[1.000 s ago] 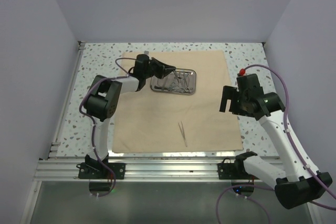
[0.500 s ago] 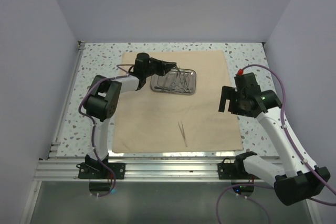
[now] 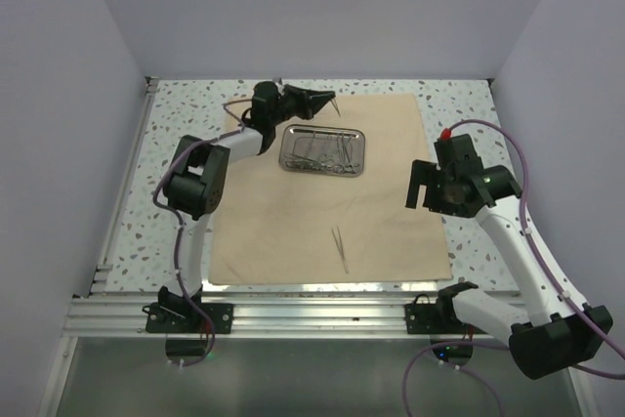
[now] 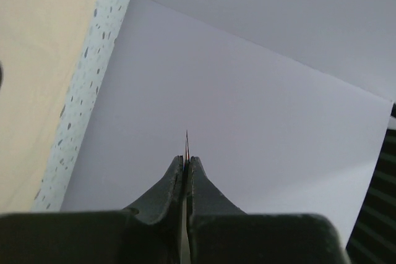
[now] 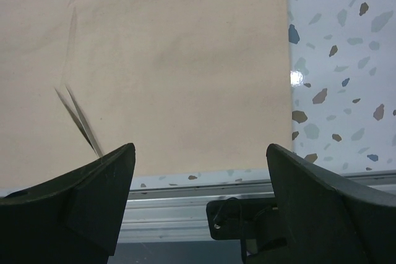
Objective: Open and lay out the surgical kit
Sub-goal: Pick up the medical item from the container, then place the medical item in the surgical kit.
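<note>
The beige cloth wrap lies spread flat on the table. On its far half sits the steel tray with several slim instruments in it. One pair of tweezers lies on the cloth's near part, and the right wrist view shows these tweezers too. My left gripper hangs raised beyond the tray's far edge, pointing right. It is shut on a slim steel instrument whose thin tip sticks out past the fingertips. My right gripper hovers open and empty over the cloth's right edge.
Speckled tabletop surrounds the cloth. White walls close in the back and both sides. An aluminium rail runs along the near edge, and the right wrist view shows this rail with a black bracket on it.
My left gripper has lifted off the tray and swung toward the far wall with a slim instrument in it. The right arm has barely moved.
</note>
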Action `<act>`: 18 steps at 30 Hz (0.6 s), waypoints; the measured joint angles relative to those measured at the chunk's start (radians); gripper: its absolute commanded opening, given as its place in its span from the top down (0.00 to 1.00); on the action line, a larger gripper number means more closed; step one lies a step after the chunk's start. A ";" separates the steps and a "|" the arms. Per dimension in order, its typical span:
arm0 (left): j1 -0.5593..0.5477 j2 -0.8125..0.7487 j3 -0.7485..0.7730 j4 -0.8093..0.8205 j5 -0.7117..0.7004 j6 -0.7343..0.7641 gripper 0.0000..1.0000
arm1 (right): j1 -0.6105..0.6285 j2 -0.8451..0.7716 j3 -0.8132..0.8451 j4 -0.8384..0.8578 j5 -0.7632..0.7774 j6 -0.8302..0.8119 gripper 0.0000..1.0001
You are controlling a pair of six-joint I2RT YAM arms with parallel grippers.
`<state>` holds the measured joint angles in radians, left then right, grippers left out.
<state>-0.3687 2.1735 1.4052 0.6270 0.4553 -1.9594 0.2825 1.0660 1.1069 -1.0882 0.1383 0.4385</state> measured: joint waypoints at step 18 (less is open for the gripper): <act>-0.111 -0.225 0.265 -1.135 -0.269 1.191 1.00 | 0.000 0.009 0.060 -0.024 0.008 -0.007 0.10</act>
<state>-0.4797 1.9480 1.6703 -0.5083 0.1867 -0.7681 0.2825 1.0752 1.1671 -1.1122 0.1467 0.4316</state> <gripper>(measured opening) 0.028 0.906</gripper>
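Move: I already hold the medical item in my left hand; I'm taking it to the bare cloth near my base, roughly 33 cm back, 3 cm left and 17 cm down. The metal tray lies almost underneath, about 3 cm back and level sideways; the tweezers already laid out are some 34 cm back and 4 cm right. From my right hand that bare cloth is around 26 cm left and 3 cm back. I swing my left hand on outward and up first, about 5 cm forward, 4 cm right and 6 cm up, then reverse and sweep it back over the tray towards the tweezers' side of the cloth, sinking and drifting left, to finish some 9 cm behind the start. My wrist rolls round about 70 degrees, tipping the near-level fingers well downward, and they stay shut on the item. ##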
